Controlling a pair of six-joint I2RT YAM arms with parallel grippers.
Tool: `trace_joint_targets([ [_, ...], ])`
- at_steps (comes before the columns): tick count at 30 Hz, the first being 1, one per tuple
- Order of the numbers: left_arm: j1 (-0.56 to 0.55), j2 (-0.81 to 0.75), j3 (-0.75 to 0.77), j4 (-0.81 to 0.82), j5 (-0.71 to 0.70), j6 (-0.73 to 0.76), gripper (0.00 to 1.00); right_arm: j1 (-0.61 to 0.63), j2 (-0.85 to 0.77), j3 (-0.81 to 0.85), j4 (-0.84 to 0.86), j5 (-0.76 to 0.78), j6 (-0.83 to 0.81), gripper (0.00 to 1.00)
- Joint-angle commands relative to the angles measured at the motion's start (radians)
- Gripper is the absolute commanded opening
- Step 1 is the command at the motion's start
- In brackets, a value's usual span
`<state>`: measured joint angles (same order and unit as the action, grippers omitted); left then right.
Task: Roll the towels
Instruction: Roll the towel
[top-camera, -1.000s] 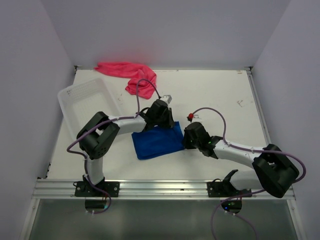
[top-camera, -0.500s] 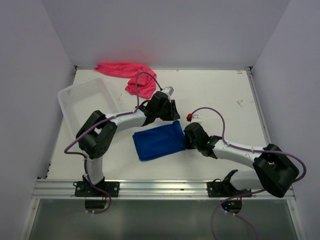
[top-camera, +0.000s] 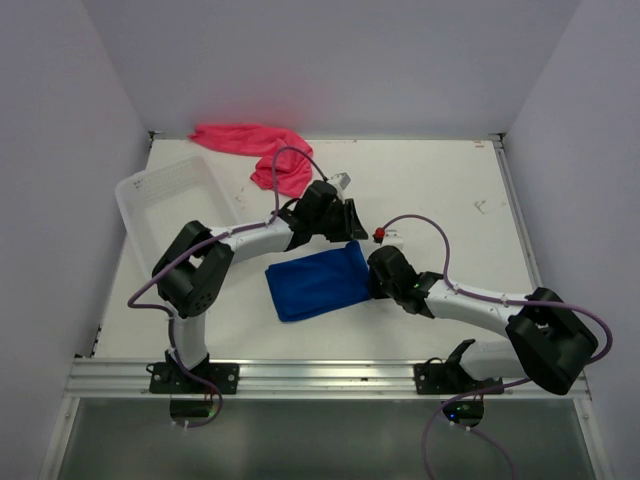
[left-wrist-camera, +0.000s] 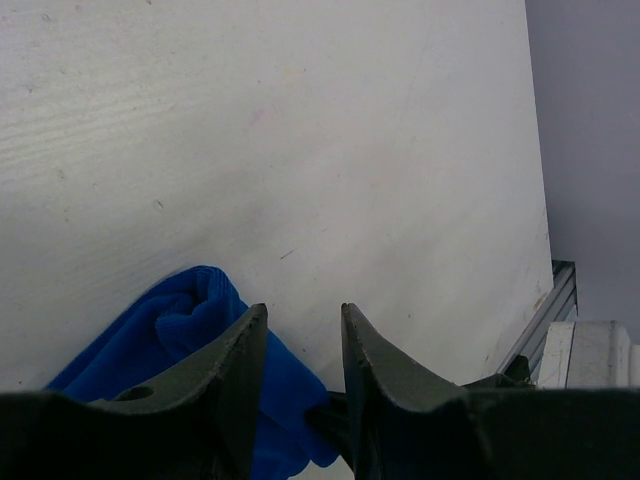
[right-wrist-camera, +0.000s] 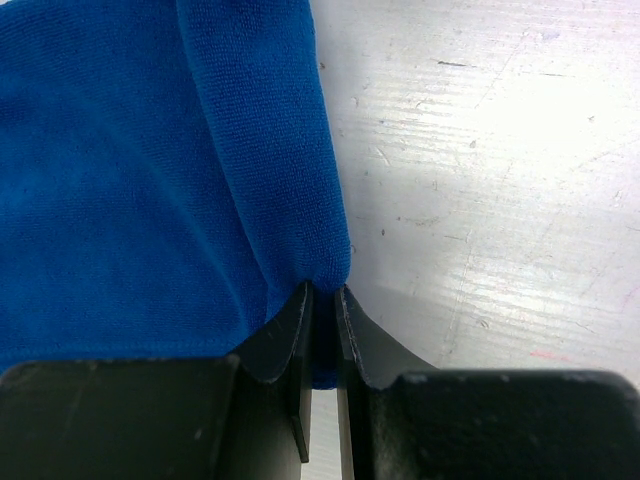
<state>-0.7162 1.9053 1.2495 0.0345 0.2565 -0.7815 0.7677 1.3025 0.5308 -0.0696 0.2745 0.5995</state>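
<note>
The royal blue towel (top-camera: 316, 281) lies flat-folded mid-table, its right edge rolled into a thick fold (right-wrist-camera: 270, 150). My right gripper (top-camera: 372, 276) is shut on that rolled edge; in the right wrist view the jaws (right-wrist-camera: 322, 300) pinch blue cloth between them. Just beyond the towel's far right corner hovers my left gripper (top-camera: 347, 225), open and holding nothing. Its wrist view has the blue towel (left-wrist-camera: 170, 330) under the left finger, with bare table showing in the gap of the gripper (left-wrist-camera: 300, 335). The pink-red towel (top-camera: 255, 150) lies crumpled at the table's far edge.
A white slotted plastic basket (top-camera: 165, 195) stands tilted at the far left, beside the left arm. Grey walls close in three sides of the white table (top-camera: 440, 190). An aluminium rail (top-camera: 320, 375) runs along the near edge with both arm bases.
My left gripper has opened, let go of the blue towel's far edge and drawn back away from it. The right gripper has kept its pinch in place.
</note>
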Motion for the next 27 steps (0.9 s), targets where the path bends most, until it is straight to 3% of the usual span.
trace_joint_targets([
  [1,-0.009,0.017,0.018,0.005,0.027,-0.027,0.39,0.004,0.009,0.005,-0.013,0.049,0.017,0.0],
  [14,-0.045,0.093,0.051,-0.154,-0.141,0.082,0.38,0.005,0.003,-0.005,-0.012,0.051,0.022,0.0],
  [27,-0.123,0.184,0.223,-0.406,-0.413,0.171,0.37,0.018,-0.028,-0.018,-0.004,0.08,0.049,0.0],
])
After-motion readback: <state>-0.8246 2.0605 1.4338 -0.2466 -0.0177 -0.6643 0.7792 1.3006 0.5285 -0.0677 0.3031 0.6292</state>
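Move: The far end of the blue towel's rolled edge lies about 7 cm below the left hand, some 2 cm back and 1 cm to its left. The towel's flat part is centred about 11 cm back and 9 cm to the left of that hand, and the pink towel's middle some 24 cm ahead and 24 cm left. From the right hand, which holds the near end of the same edge, that far end is about 13 cm ahead, 4 cm left and roughly level. Down by about 6 cm, most of it in one quick drop drifting slightly back, the left hand goes to the far end of the blue towel's rolled edge, its wrist rolling some 20 degrees so the fingers point more steeply down. The fingers stay part open, with towel between them at the end. The right hand stays put, keeping its pinch on the near end. ##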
